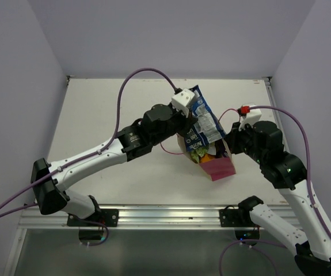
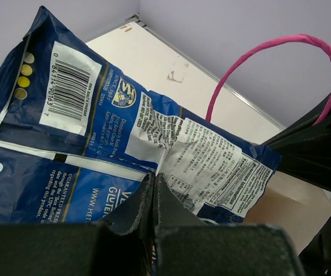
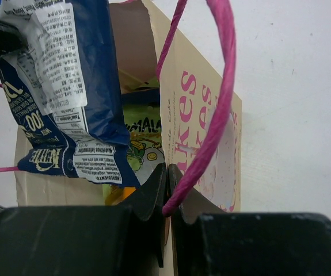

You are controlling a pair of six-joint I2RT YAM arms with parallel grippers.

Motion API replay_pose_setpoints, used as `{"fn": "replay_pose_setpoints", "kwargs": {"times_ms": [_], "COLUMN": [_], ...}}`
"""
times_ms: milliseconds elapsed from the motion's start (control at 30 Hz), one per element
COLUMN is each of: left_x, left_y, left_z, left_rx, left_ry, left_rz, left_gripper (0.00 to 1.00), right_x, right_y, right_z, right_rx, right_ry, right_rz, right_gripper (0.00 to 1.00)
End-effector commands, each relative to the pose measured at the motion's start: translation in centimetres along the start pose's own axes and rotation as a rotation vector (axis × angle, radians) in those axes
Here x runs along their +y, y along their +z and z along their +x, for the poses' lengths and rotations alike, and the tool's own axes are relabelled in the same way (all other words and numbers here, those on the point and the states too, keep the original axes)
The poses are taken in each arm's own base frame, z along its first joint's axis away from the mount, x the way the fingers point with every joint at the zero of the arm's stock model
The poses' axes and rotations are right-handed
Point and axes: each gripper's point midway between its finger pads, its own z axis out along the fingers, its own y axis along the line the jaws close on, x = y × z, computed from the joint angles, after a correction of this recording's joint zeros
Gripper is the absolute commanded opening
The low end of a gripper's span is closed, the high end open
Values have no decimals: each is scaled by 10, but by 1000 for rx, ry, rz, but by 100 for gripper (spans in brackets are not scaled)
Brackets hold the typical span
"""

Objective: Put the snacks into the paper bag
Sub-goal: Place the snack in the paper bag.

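Observation:
My left gripper [image 2: 153, 178] is shut on a dark blue snack packet [image 2: 96, 132], which hangs crumpled over the mouth of the paper bag [image 1: 218, 168]. The packet [image 1: 202, 119] has its lower end just inside the bag's opening. My right gripper [image 3: 167, 172] is shut on the bag's cream right side wall at its rim, where the pink cord handle [image 3: 223, 98] is attached. Inside the bag lie a green packet [image 3: 142, 138] and a bit of an orange one [image 3: 116, 196]. A dark item shows at the right, and the blue packet [image 3: 90, 75] covers the rest of the inside.
The bag stands near the middle of the white table [image 1: 107, 109], between both arms. Grey walls enclose the table at the back and sides. A metal rail [image 1: 165, 215] runs along the near edge.

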Motion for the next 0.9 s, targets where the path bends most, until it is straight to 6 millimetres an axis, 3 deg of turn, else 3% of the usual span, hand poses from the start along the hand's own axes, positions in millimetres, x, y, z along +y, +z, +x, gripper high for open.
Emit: {"fn": "replay_pose_setpoints", "kwargs": {"times_ms": [0,400,633,867], "left_x": [-4,-13,-34,-64], "left_y": [-1,-5,0,9], "left_z": [-11,23,27,45], "left_rx": [-49,72,104,175], "left_ry": [4,78,72,0], "left_rz": [-4,4,56,153], "left_gripper": [0,0,0,0], "right_x": [-4,-5,-4,-5], "right_y": [-5,-5,-5,-6], "right_z": [-6,-8,-9,-9], "right_rx": [-22,-26,-25,-31], "right_ry": [-5,6,12,21], "right_rz": [23,33,30,35], "right_gripper": [7,7,7,7]}}
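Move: Just behind the left hand, about 4 cm back and 4 cm to its right, lies the middle of the paper bag's open mouth, some 8 cm lower; the hand already holds the blue chip bag over it. The green packet inside sits about 5 cm back, 3 cm right and 17 cm down, and the left handle loop some 10 cm left, 5 cm back and 12 cm down. From the right hand, the mouth is about 9 cm left, 3 cm ahead and 3 cm lower. Lowering the blue chip bag into the paper bag's mouth, the left hand sinks about 5 cm while drawing back 4 cm, then also slides some 3 cm right near the end. Its fingers stay shut on the chip bag as their tips dip about 10 degrees and swing slightly clockwise; the right hand stays put, still pinching the rim. ##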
